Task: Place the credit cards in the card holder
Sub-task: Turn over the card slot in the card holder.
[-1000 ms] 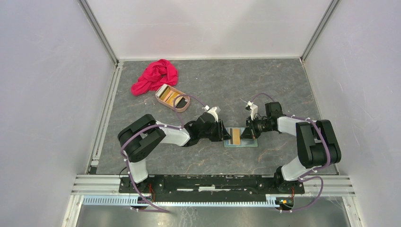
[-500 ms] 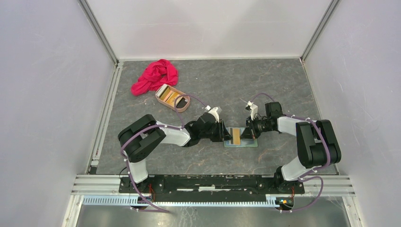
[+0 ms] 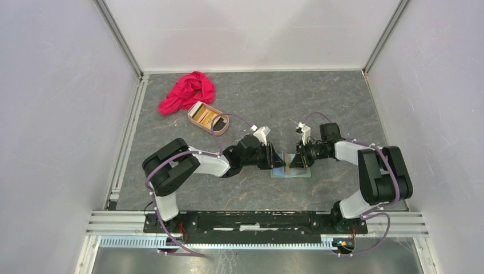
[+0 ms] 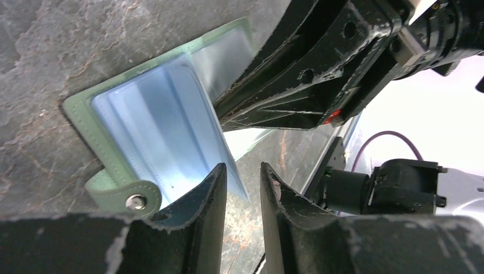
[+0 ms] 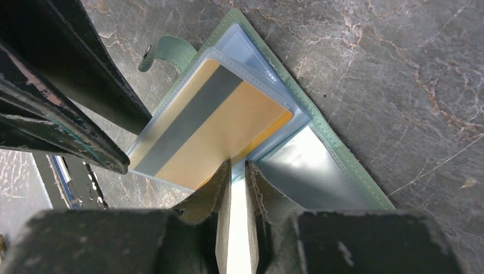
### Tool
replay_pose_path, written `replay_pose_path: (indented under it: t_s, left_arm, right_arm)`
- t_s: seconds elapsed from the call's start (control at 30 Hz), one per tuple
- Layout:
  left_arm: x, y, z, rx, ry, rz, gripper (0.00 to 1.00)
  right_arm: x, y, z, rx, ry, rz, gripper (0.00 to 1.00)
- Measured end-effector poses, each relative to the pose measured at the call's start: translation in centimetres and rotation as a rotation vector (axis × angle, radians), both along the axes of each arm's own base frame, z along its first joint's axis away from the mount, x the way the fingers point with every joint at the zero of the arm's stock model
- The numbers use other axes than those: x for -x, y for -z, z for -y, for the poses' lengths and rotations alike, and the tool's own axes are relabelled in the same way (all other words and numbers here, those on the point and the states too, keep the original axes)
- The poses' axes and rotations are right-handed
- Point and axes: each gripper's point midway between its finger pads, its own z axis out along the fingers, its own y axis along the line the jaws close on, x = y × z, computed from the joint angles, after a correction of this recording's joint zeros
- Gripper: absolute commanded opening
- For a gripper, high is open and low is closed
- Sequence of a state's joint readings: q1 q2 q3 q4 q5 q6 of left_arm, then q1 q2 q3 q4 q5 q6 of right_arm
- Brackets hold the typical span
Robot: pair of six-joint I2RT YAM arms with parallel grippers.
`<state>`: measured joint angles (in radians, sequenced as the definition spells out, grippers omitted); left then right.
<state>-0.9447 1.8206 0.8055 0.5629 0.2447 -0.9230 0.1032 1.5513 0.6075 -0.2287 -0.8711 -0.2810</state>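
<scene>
The sage-green card holder (image 3: 301, 172) lies open on the table between my two arms, its pale blue sleeves up (image 4: 154, 125). An orange-gold credit card (image 5: 228, 114) with a grey stripe sits inside a clear sleeve that tilts up off the holder (image 3: 287, 163). My right gripper (image 5: 238, 165) is at that card's near edge, its jaws a narrow slit apart with light showing between them. My left gripper (image 4: 243, 170) stands open over the holder's edge by the snap button (image 4: 135, 201), with a raised sleeve's corner just beyond its gap. More cards lie in the tray.
A pinkish-tan oval tray (image 3: 224, 129) holding cards stands behind the left arm, and a red cloth (image 3: 187, 91) lies beyond it. The two grippers (image 3: 276, 160) (image 3: 295, 161) face each other closely over the holder. White walls enclose the table.
The sleeve with the orange card has tipped up from lying flat. My left gripper has shifted slightly right towards it. My right jaws have parted a little.
</scene>
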Motion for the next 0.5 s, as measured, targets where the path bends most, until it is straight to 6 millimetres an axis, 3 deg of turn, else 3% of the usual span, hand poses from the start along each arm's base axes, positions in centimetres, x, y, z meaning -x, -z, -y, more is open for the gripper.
replay_pose_path:
  t_s: [0.33,0.5]
  left_arm:
    - [0.0,-1.0,0.5,0.042,0.011,0.009,0.35]
    - [-0.2,-1.2,0.9,0.049,0.014,0.012,0.34]
  right_arm:
    - [-1.2,-1.1,1.1,0.032,0.023,0.088,0.38]
    - [-1.5,-1.8,1.4,0.020,0.029,0.118,0.53]
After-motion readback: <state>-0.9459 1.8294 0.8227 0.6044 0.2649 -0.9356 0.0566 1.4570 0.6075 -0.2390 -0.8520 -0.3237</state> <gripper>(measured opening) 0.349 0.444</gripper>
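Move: The raised card slot's middle lies about 2 cm ahead of the left hand, 2 cm to its right and 2 cm below. From the left hand, the clasp strap is some 5 cm left, 1 cm ahead and 6 cm below. From the right hand, the slot's middle is about 1 cm ahead, 3 cm left and 2 cm above; the white panel's middle is some 2 cm right, level front to back, and 1 cm below. The left fingertip keeps levering the card slot up and rightward about 1.5 cm; the right hand backs off, opening. ##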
